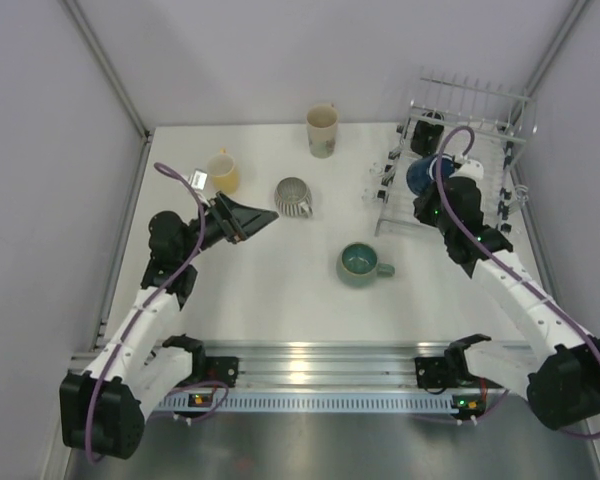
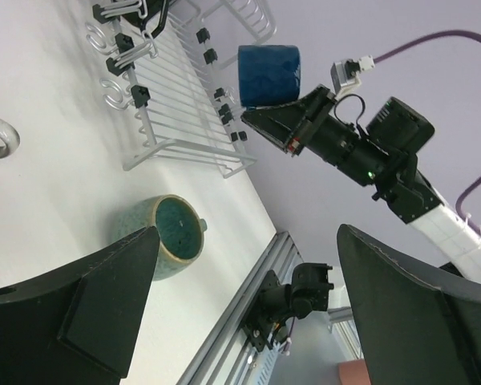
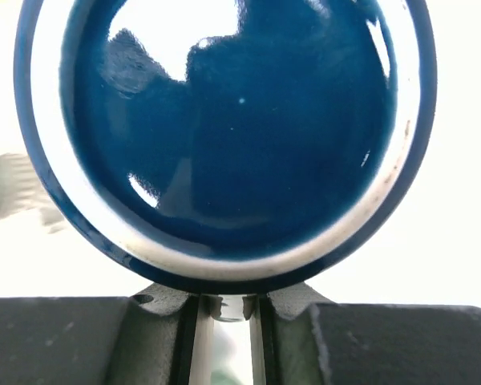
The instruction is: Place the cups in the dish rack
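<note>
The dark blue cup (image 1: pixel 421 176) hangs over the wire dish rack (image 1: pixel 480 98), with my right gripper (image 1: pixel 442 192) shut on its handle. In the right wrist view its glossy blue underside (image 3: pixel 232 120) fills the frame above my right gripper (image 3: pixel 228 313). A black cup (image 1: pixel 427 134) stands in the rack. On the table are a yellow cup (image 1: pixel 223 172), a grey ribbed cup (image 1: pixel 294 196), a teal-green cup (image 1: pixel 360 264) and a tall cream cup (image 1: pixel 322 130). My left gripper (image 1: pixel 260 225) is open and empty beside the grey cup. The left wrist view shows the left gripper (image 2: pixel 247 237), the teal-green cup (image 2: pixel 172 237), the rack (image 2: pixel 184 96) and the blue cup (image 2: pixel 268 74).
A metal rail (image 1: pixel 310 360) runs along the near table edge with both arm bases on it. Grey walls and slanted frame posts (image 1: pixel 105 65) close in the table on the left, back and right. The rack stands against the back right corner.
</note>
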{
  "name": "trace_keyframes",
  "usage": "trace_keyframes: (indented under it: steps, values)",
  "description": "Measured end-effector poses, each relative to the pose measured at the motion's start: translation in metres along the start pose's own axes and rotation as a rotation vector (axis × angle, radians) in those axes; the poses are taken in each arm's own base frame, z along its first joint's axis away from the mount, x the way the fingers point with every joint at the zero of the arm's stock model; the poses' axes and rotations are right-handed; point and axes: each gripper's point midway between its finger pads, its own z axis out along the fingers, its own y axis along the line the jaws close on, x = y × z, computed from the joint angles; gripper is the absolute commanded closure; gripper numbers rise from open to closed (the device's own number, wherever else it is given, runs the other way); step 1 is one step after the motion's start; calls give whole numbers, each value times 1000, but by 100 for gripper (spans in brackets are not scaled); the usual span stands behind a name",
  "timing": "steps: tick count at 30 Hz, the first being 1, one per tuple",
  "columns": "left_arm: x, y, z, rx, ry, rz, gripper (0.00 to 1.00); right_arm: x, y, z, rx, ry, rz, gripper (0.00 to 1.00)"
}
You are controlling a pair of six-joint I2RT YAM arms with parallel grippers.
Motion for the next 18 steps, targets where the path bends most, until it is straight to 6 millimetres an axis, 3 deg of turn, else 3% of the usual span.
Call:
trace_keyframes:
  steps: [4,10,15,18]
  values:
    - [4,-3,-6,-12,7,22,2,6,-50,24,206,26,-78,100]
    - [7,-11,-15,-17,11,60,2,9,-106,57,408,82,-127,100]
    - [11,-12,-19,-26,17,72,2,0,-127,79,471,108,-148,100]
    - [12,-12,-21,-30,20,70,2,-15,-131,92,477,91,-153,100]
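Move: The right hand already holds the blue cup upside down by its handle. The free stretch of the dish rack's floor lies about 14 cm ahead of that hand, 11 cm to its right and 17 cm below. The black cup, already in the rack, stands some 22 cm ahead and 3 cm right; the rack's left rail is roughly 12 cm ahead and 5 cm left. From the idle left hand the free stretch is about 22 cm ahead, 49 cm right and 24 cm below. The right arm carries the blue cup rightward and down over the rack, about 12 cm to the right and 8 cm lower, while the forward reach of some 8 cm goes on to the end and the descent stops with a slight lift. On the way the wrist turns some 30 degrees in all, swinging clockwise, dipping the fingertips and lowering its left side, with the fingers keeping their pinch on the handle; the empty left hand stays open and draws back under 3 cm. ##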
